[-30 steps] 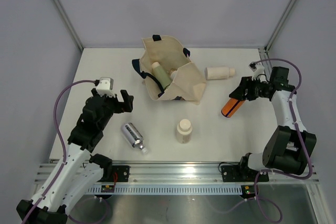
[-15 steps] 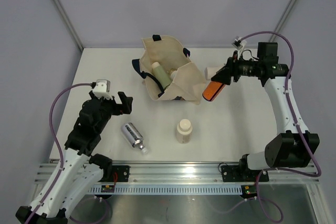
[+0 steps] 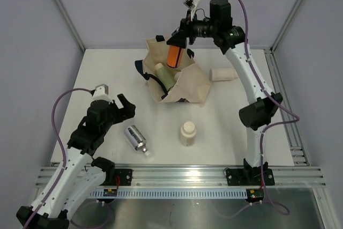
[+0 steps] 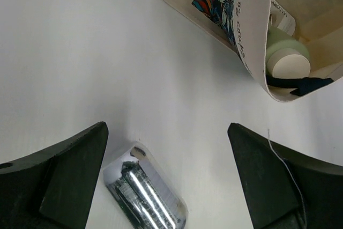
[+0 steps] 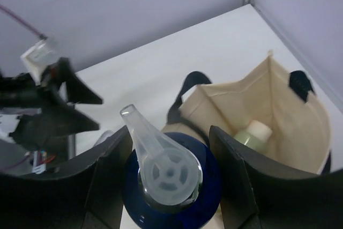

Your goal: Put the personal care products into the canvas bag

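My right gripper [image 3: 179, 40] is shut on the small orange bottle [image 3: 173, 56] and holds it upright in the air above the open canvas bag [image 3: 188, 81]. In the right wrist view the bottle's dark cap and clear pump top [image 5: 167, 172] sit between the fingers, and the bag [image 5: 289, 105] lies below with a pale green bottle [image 5: 253, 131] inside. My left gripper [image 3: 127, 105] is open over the table, just beyond the shiny silver bottle [image 3: 136, 139] lying on its side. The silver bottle [image 4: 144, 191] shows between the spread fingers [image 4: 59, 175], untouched.
A beige bottle [image 3: 224, 73] lies right of the bag. A cream-white bottle [image 3: 187, 133] stands near the front, between the arms. Grey walls close off the table at the back and sides. The bag's printed panel [image 4: 225, 4] faces my left gripper.
The right arm swung up and to the left from the table's right side, carrying the orange bottle to above the bag. The left arm barely shifted.
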### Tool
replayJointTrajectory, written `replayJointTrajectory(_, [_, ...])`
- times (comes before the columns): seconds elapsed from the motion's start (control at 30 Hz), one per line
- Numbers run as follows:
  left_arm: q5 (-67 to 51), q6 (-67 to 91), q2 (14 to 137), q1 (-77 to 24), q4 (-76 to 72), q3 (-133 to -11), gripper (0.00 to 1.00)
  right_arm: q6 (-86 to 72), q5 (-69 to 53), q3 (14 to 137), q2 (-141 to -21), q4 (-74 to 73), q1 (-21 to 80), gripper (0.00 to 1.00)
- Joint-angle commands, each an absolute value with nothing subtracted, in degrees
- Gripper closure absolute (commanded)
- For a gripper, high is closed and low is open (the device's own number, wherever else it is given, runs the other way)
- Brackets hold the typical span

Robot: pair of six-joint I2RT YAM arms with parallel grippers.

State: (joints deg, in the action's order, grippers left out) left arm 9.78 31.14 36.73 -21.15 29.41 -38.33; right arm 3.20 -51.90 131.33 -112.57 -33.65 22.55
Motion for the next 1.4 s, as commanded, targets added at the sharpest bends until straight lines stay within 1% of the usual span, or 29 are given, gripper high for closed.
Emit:
replayJointTrajectory(0.0, [10.02,39.10,34.03,-20.92,33.39,-40.61,0.01,1.13,-43.96,143.34,-121.27,-34.46,24.34,1.00])
replayJointTrajectory(0.1, [9.67,41.74,31.74,-20.83,33.57,-38.06,0.01,6.14,-36.67,143.00,-125.05,-35.24,26.36,1.00])
replayJointTrajectory(0.2, [8.97,47.08,31.11,-20.83,33.57,-34.64,0.01,13.34,-27.45,142.30,-126.38,-37.96,27.86,1.00])
replayJointTrajectory(0.23, [8.79,48.50,31.37,-20.83,33.66,-33.32,0.01,17.71,-21.59,141.42,-126.30,-39.36,28.21,1.00])
replayJointTrajectory(0.27, [8.18,49.91,31.64,-20.83,34.27,-32.88,0.01,19.93,-18.31,140.28,-125.86,-39.55,29.00,1.00])
replayJointTrajectory(0.37, [8.26,54.75,34.79,-20.83,36.90,-32.78,0.01,28.28,-5.66,130.98,-121.04,-35.08,30.31,1.00])
replayJointTrajectory(0.4, [8.17,56.50,35.85,-20.83,37.61,-32.96,0.01,29.95,-3.45,128.43,-118.85,-33.59,30.50,0.97])
replayJointTrajectory(0.43, [7.83,57.12,38.21,-20.83,38.05,-33.13,0.01,32.93,0.92,125.02,-118.13,-32.10,30.67,0.96])
replayJointTrajectory(0.5, [6.77,58.35,40.68,-20.83,39.37,-33.75,0.01,35.50,4.90,122.62,-117.77,-31.55,31.37,0.91])
replayJointTrajectory(0.53, [6.59,58.53,42.00,-20.83,39.90,-34.10,0.01,37.60,8.32,120.78,-118.03,-31.55,31.64,0.85])
replayJointTrajectory(0.6, [6.15,58.36,45.87,-20.83,41.13,-35.06,0.01,39.37,10.62,119.45,-119.35,-32.34,32.86,0.72])
replayJointTrajectory(0.63, [5.98,58.10,46.92,-20.83,41.39,-35.33,0.01,39.98,12.03,118.14,-119.70,-33.04,33.22,0.53])
replayJointTrajectory(0.67, [5.11,57.83,48.93,-20.83,41.40,-35.59,0.01,39.90,11.87,118.04,-120.14,-34.18,33.48,0.42])
replayJointTrajectory(0.7, [4.66,57.57,49.91,-20.83,41.05,-35.68,0.01,38.60,11.69,118.39,-121.10,-35.41,33.66,0.29])
replayJointTrajectory(0.73, [4.31,57.22,50.88,-20.92,40.70,-35.77,0.01,37.98,11.60,119.17,-121.46,-37.25,33.66,0.01])
replayJointTrajectory(0.87, [2.20,56.25,57.29,-21.09,39.29,-36.56,0.01,34.55,10.29,118.74,-118.31,-37.97,33.05,0.00])
replayJointTrajectory(0.9, [2.11,55.90,60.61,-21.27,39.81,-37.00,0.01,33.41,8.89,118.22,-114.99,-37.88,32.70,0.00])
replayJointTrajectory(0.97, [2.63,55.37,63.79,-22.58,41.38,-38.58,0.01,32.61,1.70,117.07,-111.55,-39.11,30.77,0.00])
replayJointTrajectory(1.0, [3.07,55.20,66.33,-23.20,42.09,-39.11,0.01,32.35,-0.94,116.55,-107.79,-39.81,30.15,0.00])
replayJointTrajectory(1.03, [3.60,55.28,67.31,-24.86,42.53,-39.89,0.01,32.43,-7.14,114.72,-105.49,-40.42,29.45,0.00])
replayJointTrajectory(1.07, [4.73,55.46,68.02,-25.74,42.80,-39.99,0.01,32.52,-9.73,113.39,-105.47,-40.26,28.57,0.01])
replayJointTrajectory(1.1, [5.27,55.89,68.72,-26.45,42.80,-39.99,0.01,32.43,-12.10,111.73,-98.51,-39.82,28.22,0.00])
replayJointTrajectory(1.13, [5.45,56.07,70.38,-27.76,42.72,-39.99,0.02,32.95,-17.00,108.05,-95.91,-38.94,28.04,0.00])
replayJointTrajectory(1.17, [5.45,55.99,71.36,-28.30,42.11,-40.08,0.03,32.96,-18.62,106.10,-93.37,-37.98,27.86,0.01])
replayJointTrajectory(1.2, [5.19,55.73,72.32,-28.56,41.84,-40.08,0.06,32.61,-20.02,104.26,-88.55,-37.01,27.86,0.00])
replayJointTrajectory(1.23, [4.75,55.03,74.07,-29.26,41.14,-39.99,0.17,31.56,-23.35,101.54,-86.33,-36.04,27.51,0.00])
replayJointTrajectory(1.3, [4.74,53.80,75.32,-30.23,39.47,-39.90,0.28,26.58,-25.04,99.85,-81.33,-35.16,25.33,0.01])
replayJointTrajectory(1.33, [4.57,52.83,75.76,-30.32,39.11,-39.99,0.43,25.15,-28.62,98.71,-79.82,-34.46,23.75,0.00])
replayJointTrajectory(1.37, [3.96,52.13,76.20,-30.32,38.07,-39.99,0.50,23.57,-31.09,98.09,-78.59,-34.28,21.73,0.01])
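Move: The canvas bag's middle is about 5 cm ahead of the right hand, level sideways and some 30 cm below; the green bottle inside is 3 cm ahead and 4 cm left, and a lying white bottle 8 cm ahead and 25 cm right. The silver bottle's middle lies 9 cm back, 6 cm right and 17 cm below the left hand. From that hand, the upright white bottle is 9 cm back, 27 cm right; the bag 20 cm ahead, 21 cm right. The orange bottle, still held by its top, is lowered about 24 cm and some 9 cm forward into the bag as the right fingers tip down from pointing left; they open, then the hand climbs out, back and somewhat right. The left hand sinks some 17 cm, easing back and right while pitching down about 50 degrees, and closes round the silver bottle near its base end. ##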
